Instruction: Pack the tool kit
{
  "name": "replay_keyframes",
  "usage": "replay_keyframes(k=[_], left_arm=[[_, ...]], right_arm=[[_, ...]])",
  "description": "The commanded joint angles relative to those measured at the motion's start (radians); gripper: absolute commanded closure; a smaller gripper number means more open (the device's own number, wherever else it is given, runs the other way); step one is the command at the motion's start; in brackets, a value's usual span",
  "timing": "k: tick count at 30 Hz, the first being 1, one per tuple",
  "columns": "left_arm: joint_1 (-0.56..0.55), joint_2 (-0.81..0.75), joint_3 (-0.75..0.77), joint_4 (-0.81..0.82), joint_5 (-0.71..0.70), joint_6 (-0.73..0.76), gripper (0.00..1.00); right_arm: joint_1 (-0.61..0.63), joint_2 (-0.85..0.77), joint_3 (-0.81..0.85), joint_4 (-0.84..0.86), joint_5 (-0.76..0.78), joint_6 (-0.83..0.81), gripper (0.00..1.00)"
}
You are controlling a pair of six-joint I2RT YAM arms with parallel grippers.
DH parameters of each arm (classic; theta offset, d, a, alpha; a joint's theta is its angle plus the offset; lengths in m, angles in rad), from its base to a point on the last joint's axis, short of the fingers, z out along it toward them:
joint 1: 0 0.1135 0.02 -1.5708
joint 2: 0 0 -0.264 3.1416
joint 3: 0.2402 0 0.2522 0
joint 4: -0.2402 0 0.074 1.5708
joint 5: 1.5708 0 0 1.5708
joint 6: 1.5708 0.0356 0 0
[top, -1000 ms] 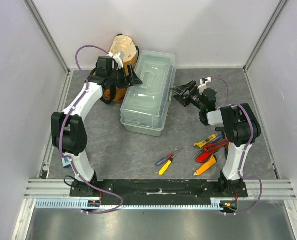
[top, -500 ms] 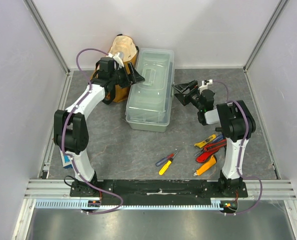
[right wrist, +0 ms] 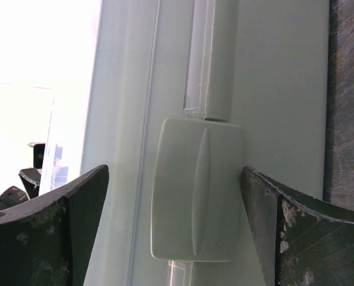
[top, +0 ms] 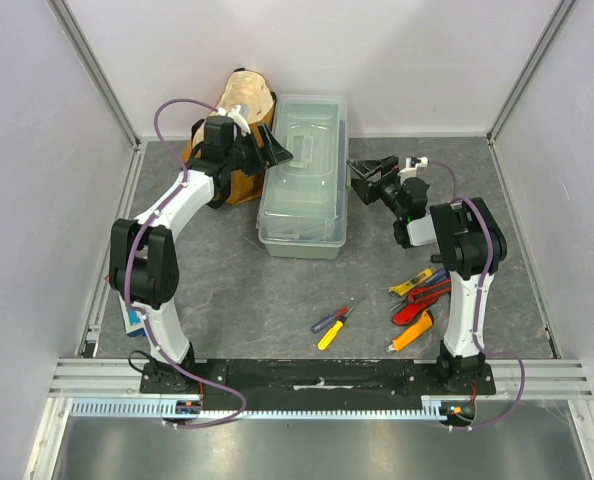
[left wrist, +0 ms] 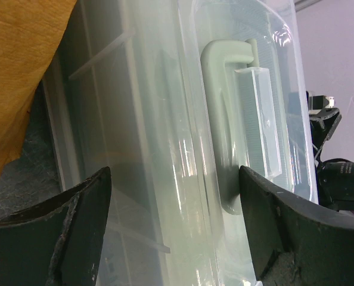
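Observation:
The tool kit's pale grey-green toolbox (top: 302, 180) stands shut under its clear lid at the back middle, square to the table. My left gripper (top: 275, 148) is open at the box's left rim; in the left wrist view (left wrist: 176, 226) its jaws span the lid's edge beside the carry handle (left wrist: 224, 119). My right gripper (top: 367, 172) is open against the box's right wall, and the side latch (right wrist: 198, 187) lies between its fingers (right wrist: 75, 226). A yellow-handled screwdriver (top: 332, 326) and several yellow, orange and red hand tools (top: 420, 300) lie on the table at the near right.
A mustard-yellow bag (top: 239, 125) leans at the box's back left, right behind my left arm. A red-blue booklet (top: 132, 322) lies by the left arm's lower link. Grey walls and metal rails close in the table on all sides.
The toolbox has swung from a slanted stand to square with the table, its near end shifting right. Both grippers moved a little toward the back with it, still open.

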Motion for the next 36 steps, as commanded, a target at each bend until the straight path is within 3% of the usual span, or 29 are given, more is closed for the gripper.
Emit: replay_keyframes(k=[1, 12, 20, 28, 36], left_arm=[[-0.197, 0.060, -0.073, -0.124, 0.257, -0.092, 0.16], [-0.197, 0.096, -0.073, -0.158, 0.243, -0.077, 0.16], [-0.200, 0.112, -0.059, -0.163, 0.288, -0.056, 0.18], [-0.226, 0.112, -0.044, -0.181, 0.266, -0.040, 0.21], [-0.232, 0.129, -0.041, -0.198, 0.266, -0.029, 0.21]], right_arm=[[0.131, 0.059, 0.011, 0.162, -0.300, 0.023, 0.02], [0.134, 0.150, 0.048, 0.520, -0.323, 0.267, 0.02], [0.166, 0.108, 0.105, 0.609, -0.436, 0.249, 0.02], [0.178, 0.118, 0.152, 0.609, -0.481, 0.276, 0.30], [0.180, 0.101, 0.122, 0.601, -0.468, 0.244, 0.45]])
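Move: The box's right-side latch lies just off the right hand's open fingertips, some 2 cm to the left, 1 cm ahead and 2 cm lower. The lid handle is about 11 cm left of the right hand, 2 cm farther out and 6 cm higher. The left hand, at the lid's left edge, has that handle about 4 cm to its right and 1 cm ahead, the latch about 14 cm to its right, level ahead and 7 cm lower, and the orange bag some 9 cm to its left, 2 cm farther out. The right fingers come to pinch the latch by its two edges, closing by about a third from wide open. First the hand sinks some 2 cm and rolls about 10 degrees, its left side rising, to square up with the latch; then it eases about 1 cm forward as the fingers close. The left hand stays braced, spread, at the lid's left edge and handle. ##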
